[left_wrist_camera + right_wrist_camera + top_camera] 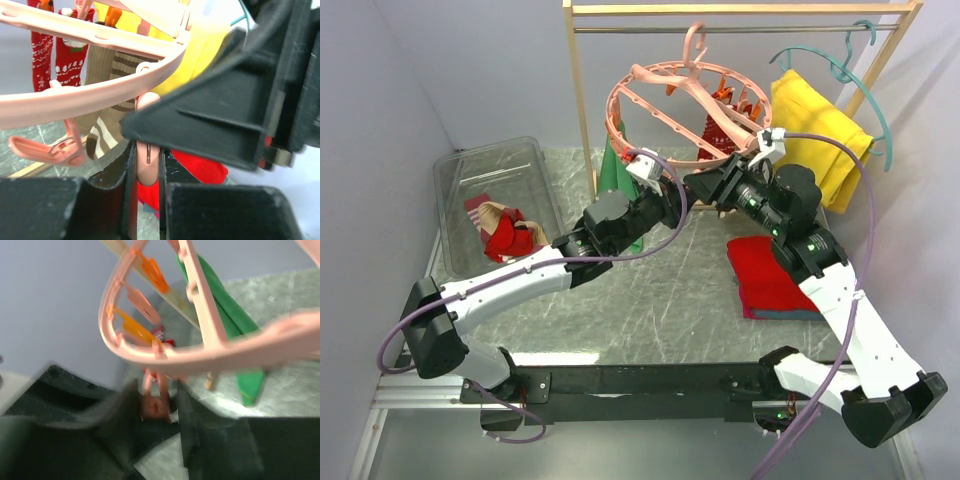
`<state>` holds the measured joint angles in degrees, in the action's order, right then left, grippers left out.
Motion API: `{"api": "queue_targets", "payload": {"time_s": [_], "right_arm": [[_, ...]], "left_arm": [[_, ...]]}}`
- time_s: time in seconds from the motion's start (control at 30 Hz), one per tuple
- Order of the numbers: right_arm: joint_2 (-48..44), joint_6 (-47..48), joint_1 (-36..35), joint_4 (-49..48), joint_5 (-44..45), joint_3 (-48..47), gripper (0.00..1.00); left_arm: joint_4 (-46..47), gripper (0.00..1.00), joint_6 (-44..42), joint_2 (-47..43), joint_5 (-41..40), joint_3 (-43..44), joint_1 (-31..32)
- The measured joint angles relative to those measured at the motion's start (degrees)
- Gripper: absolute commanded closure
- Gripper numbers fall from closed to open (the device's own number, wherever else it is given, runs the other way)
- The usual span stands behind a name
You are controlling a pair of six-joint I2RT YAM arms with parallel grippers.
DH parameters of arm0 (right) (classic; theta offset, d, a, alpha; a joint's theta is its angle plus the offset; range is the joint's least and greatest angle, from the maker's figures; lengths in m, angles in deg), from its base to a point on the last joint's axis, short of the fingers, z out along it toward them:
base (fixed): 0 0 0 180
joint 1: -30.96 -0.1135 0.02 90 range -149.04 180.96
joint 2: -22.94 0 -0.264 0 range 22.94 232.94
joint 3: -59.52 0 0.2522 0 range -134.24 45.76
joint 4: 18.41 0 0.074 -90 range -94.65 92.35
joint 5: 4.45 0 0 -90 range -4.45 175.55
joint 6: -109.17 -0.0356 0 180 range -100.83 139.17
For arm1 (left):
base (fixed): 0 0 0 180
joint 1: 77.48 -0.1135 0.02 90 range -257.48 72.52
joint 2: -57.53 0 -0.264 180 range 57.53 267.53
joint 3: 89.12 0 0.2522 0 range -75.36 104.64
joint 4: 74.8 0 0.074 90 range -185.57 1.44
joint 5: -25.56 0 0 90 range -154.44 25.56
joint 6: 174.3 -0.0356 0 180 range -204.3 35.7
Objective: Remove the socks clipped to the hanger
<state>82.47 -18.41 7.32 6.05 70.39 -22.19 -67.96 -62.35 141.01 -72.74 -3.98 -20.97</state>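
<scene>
The salmon-pink hanger (665, 95) hangs from the metal rail. Red and tan socks (723, 128) are clipped at its far right side. Both grippers meet under its near rim. My left gripper (670, 205) is shut on a pink clip peg (148, 155) hanging from the ring (90, 95); red festive socks (70, 55) and a tan striped sock (117, 75) hang behind. My right gripper (706, 186) stands open around the same pink peg (159, 402) under the ring (200, 357); that view is blurred.
A clear bin (455, 175) at the left holds several socks (505, 232). A green cloth (613, 172) hangs by the wooden post. A folded red cloth (765, 275) lies on the table. A yellow cloth (815, 135) hangs on a teal hanger.
</scene>
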Motion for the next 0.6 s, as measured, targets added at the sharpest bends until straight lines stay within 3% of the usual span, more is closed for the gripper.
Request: {"api": "queue_targets", "payload": {"time_s": [0.17,0.23,0.6], "right_arm": [[-1.14,2.03,-0.13,4.42,2.8,-0.46,0.13],[-1.49,3.15,-0.22,6.56,4.7,-0.9,0.07],[-7.85,11.47,-0.37,18.97,17.92,-0.7,0.03]], "left_arm": [[-2.49,0.99,0.26,-0.17,1.14,1.03,-1.68],[-3.61,0.99,0.26,-0.52,1.97,1.11,-2.51],[-9.64,0.99,1.7,-1.79,7.87,2.49,-9.05]]}}
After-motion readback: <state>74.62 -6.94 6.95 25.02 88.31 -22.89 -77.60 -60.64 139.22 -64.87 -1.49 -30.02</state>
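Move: The left fingers already pinch the pink clip on the ring's near edge. From the left hand, the brown striped sock hangs about 10 cm ahead, 7 right and 9 below; the red patterned socks about 12 ahead, 5 right and 5 below, and the green sock about 5 ahead, 15 left and 12 below. The same clip sits at the right hand's fingertips, a centimetre or so below; from there the brown sock is some 10 ahead, 6 right and 9 below. Open the right gripper wide and draw it off the clip, some 7 cm to the right while sinking and easing slightly back, rolling and swinging it clockwise. Keep the left gripper pinched on the pink clip and carry the ring's near edge forward and left about 5 cm, away from the right hand. ##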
